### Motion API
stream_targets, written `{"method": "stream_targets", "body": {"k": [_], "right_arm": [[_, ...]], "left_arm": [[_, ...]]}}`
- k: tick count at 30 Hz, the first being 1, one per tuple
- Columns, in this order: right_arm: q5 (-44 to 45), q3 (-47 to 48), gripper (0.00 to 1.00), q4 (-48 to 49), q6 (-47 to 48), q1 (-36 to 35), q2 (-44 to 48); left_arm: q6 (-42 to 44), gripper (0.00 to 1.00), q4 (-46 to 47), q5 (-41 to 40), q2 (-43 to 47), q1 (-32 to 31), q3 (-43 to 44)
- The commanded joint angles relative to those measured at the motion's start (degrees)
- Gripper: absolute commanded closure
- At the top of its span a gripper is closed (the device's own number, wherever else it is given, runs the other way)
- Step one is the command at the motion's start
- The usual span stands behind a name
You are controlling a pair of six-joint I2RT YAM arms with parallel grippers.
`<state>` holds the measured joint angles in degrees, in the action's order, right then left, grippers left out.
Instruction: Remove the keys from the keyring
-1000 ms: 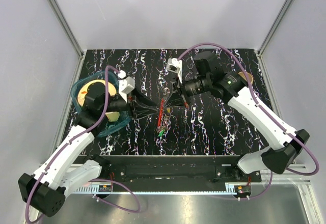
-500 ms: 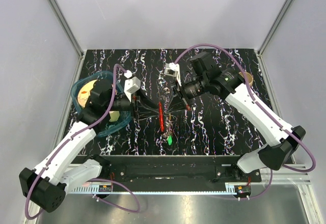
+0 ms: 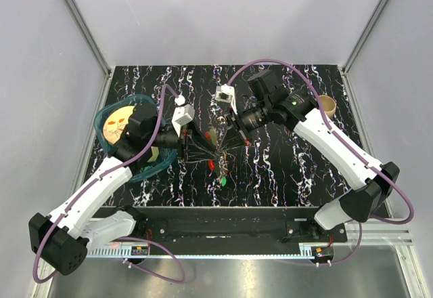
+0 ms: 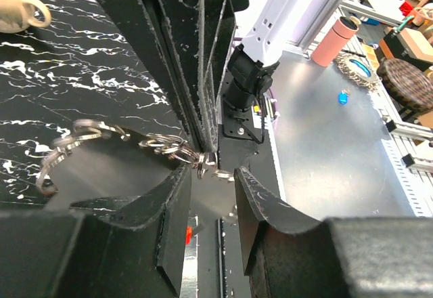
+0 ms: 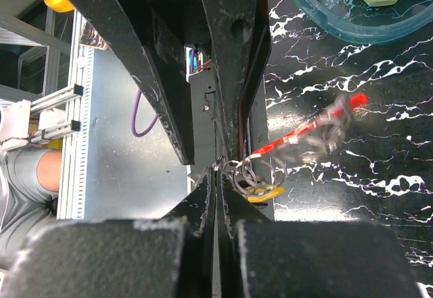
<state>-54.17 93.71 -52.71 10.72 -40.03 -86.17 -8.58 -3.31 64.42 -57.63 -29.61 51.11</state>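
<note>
The keyring (image 5: 252,169), a cluster of small grey metal loops, hangs above the table with its red piece (image 5: 318,130) blurred and swinging. My right gripper (image 5: 218,171) is shut on one small loop. A brass-gold key (image 5: 265,193) hangs under the loops. In the left wrist view the loops (image 4: 177,150) lie against the tip of my left gripper (image 4: 213,174), whose jaws stand apart with a clear gap. From above, both grippers (image 3: 215,146) meet tip to tip over the red piece (image 3: 212,164). A green-headed key (image 3: 224,182) hangs from the keyring.
A teal bowl (image 3: 107,116) with yellow things stands at the left behind my left arm. A tan cylinder (image 3: 327,103) stands at the far right. A cream mug (image 4: 19,3) sits on the marbled table (image 3: 284,169).
Both grippers moved slightly toward the front edge with the keyring. The green-headed key swung on the hanging bunch. The red piece swung.
</note>
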Motion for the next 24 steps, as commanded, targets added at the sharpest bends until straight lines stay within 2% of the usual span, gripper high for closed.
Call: {"method": "stream_targets", "body": {"k": [1, 10, 18, 20, 21, 24], "right_arm": [[-2.5, 1.5, 1.00, 2.3, -0.3, -0.3, 0.2], [-2.7, 0.7, 1.00, 2.8, -0.3, -0.2, 0.7], [-3.7, 0.4, 1.00, 3.0, 0.0, -0.3, 0.1], [-3.7, 0.3, 1.00, 2.9, 0.1, -0.3, 0.3], [-3.7, 0.2, 1.00, 3.0, 0.2, -0.2, 0.2], [-3.7, 0.2, 1.00, 3.0, 0.2, -0.2, 0.5]], "left_arm": [[-0.6, 0.65, 2.3, 3.1, -0.9, -1.2, 3.1], [-0.2, 0.66, 2.2, 2.2, -1.5, -1.4, 3.5], [-0.6, 0.76, 2.1, 4.2, -2.7, -1.5, 4.7], [-0.6, 0.80, 1.8, 4.5, -2.9, -1.5, 5.2], [-0.6, 0.86, 1.6, 4.7, -3.0, -1.6, 5.2], [-0.7, 0.98, 1.3, 5.3, -3.5, -1.6, 5.7]]}}
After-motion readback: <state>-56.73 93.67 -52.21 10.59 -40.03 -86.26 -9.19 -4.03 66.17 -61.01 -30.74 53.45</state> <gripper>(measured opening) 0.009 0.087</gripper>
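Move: The keyring, already pinched in my shut right fingertips, hangs about 1 cm to the right of my open left fingertips, level with them in depth and height. From my left hand, the grey metal plate hangs some 3 cm ahead, 0 cm sideways and about 3 cm lower. The green key dangles roughly 9 cm below, 1 cm back and 2 cm to the right. For my right hand the keyring is right at the fingertips. I ease my left hand just under 1 cm to the right, up against my right fingertips, then hold it almost still while its fingers close from about a third open to nearly shut, pinching the keyring wire. My right hand keeps its shut grip on the keyring, drifting only about half a centimetre. ##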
